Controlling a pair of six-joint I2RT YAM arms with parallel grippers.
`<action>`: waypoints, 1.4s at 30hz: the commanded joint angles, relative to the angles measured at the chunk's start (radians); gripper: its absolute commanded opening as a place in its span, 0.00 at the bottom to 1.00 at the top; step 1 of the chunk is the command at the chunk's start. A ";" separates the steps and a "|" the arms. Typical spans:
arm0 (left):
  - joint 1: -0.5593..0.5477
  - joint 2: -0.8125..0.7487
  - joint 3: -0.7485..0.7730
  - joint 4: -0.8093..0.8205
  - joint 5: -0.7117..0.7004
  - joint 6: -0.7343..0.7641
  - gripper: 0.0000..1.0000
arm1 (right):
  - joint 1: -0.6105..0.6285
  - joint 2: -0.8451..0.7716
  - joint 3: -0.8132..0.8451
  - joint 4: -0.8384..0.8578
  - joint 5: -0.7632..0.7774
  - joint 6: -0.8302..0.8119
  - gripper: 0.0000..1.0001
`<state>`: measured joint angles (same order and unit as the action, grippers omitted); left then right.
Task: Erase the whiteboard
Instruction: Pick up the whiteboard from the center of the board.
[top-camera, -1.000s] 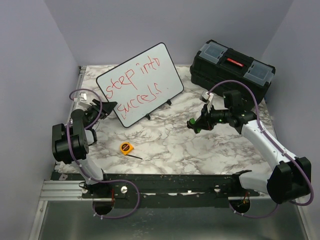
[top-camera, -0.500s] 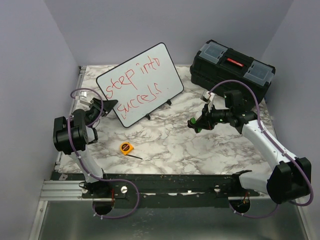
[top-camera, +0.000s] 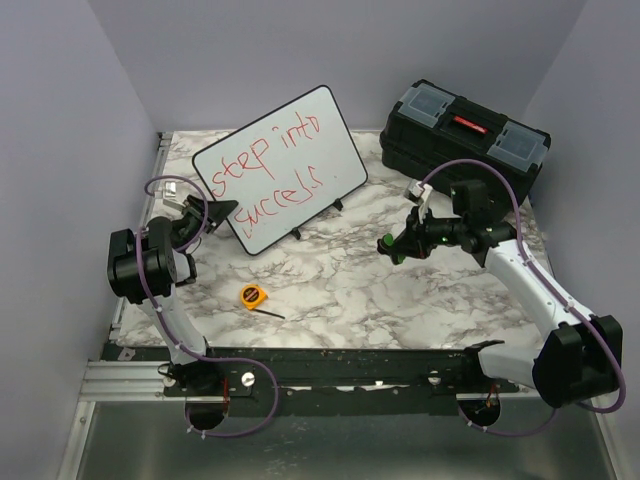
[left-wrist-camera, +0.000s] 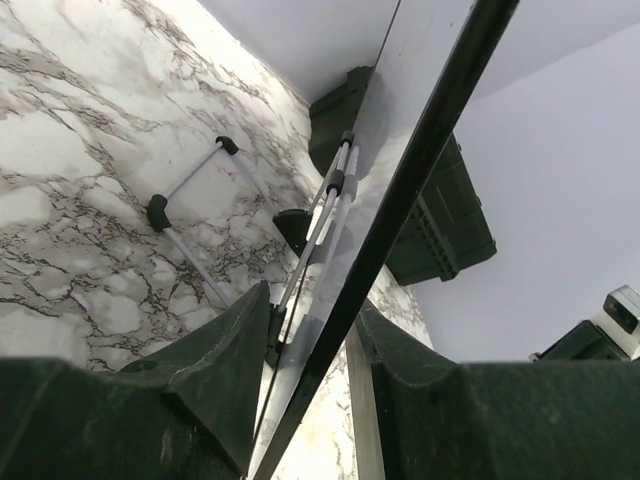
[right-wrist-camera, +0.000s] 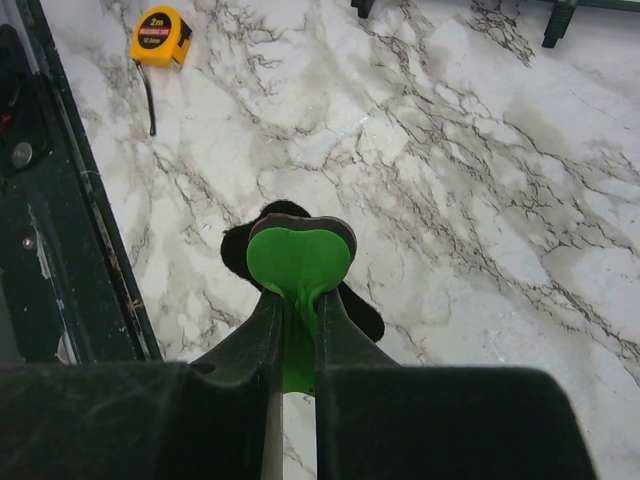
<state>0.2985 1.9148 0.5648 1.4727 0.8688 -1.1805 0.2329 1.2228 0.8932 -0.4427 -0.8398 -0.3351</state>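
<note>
The whiteboard (top-camera: 285, 165) leans on its wire stand at the back left, with red handwriting across its face. My left gripper (top-camera: 215, 212) is at its lower left edge. In the left wrist view the board's black rim (left-wrist-camera: 420, 160) runs between the jaws of the left gripper (left-wrist-camera: 312, 320). The right finger touches the rim and a thin gap shows at the left finger. My right gripper (top-camera: 400, 243) hovers over mid-table, shut on a green eraser (right-wrist-camera: 298, 262) with a black felt pad.
A black toolbox (top-camera: 465, 135) stands at the back right. A yellow tape measure (top-camera: 253, 296) lies near the front left, also in the right wrist view as the tape measure (right-wrist-camera: 160, 33). The wire stand (left-wrist-camera: 190, 180) props the board from behind.
The left arm's elbow has shifted a little, and its jaws have narrowed around the board's edge. The right arm has barely moved.
</note>
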 joint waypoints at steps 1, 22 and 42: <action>-0.007 0.009 0.000 0.116 0.019 -0.005 0.34 | -0.009 -0.023 -0.001 -0.014 -0.013 -0.015 0.01; -0.024 -0.359 0.111 -0.192 -0.017 0.130 0.00 | -0.026 -0.030 -0.002 -0.021 -0.019 -0.023 0.01; -0.237 -0.694 0.250 -0.690 -0.272 0.266 0.00 | -0.096 -0.033 -0.005 -0.028 -0.033 -0.029 0.01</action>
<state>0.0784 1.3113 0.7776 0.7155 0.7006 -0.8787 0.1547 1.2060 0.8932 -0.4511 -0.8425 -0.3458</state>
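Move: The whiteboard's left edge already stands between the left gripper's open fingers. The board's middle lies about 10 cm ahead and 12 cm to the right, roughly level. From the same hand the tape measure sits some 17 cm back, 3 cm right and 11 cm below, and the green eraser in the right gripper about 13 cm back and 34 cm right. From the right hand the board's middle is about 24 cm ahead and 24 cm left. Shut the left gripper on the whiteboard's left edge, then, keeping that pinch, lift up about 16 cm off the stand, bearing some 6 cm to the right over the second half as the wrist tips up and rolls its left side higher, about 15 degrees. Keep the green eraser gripped in the right hand and ease it a couple of centimetres right. ##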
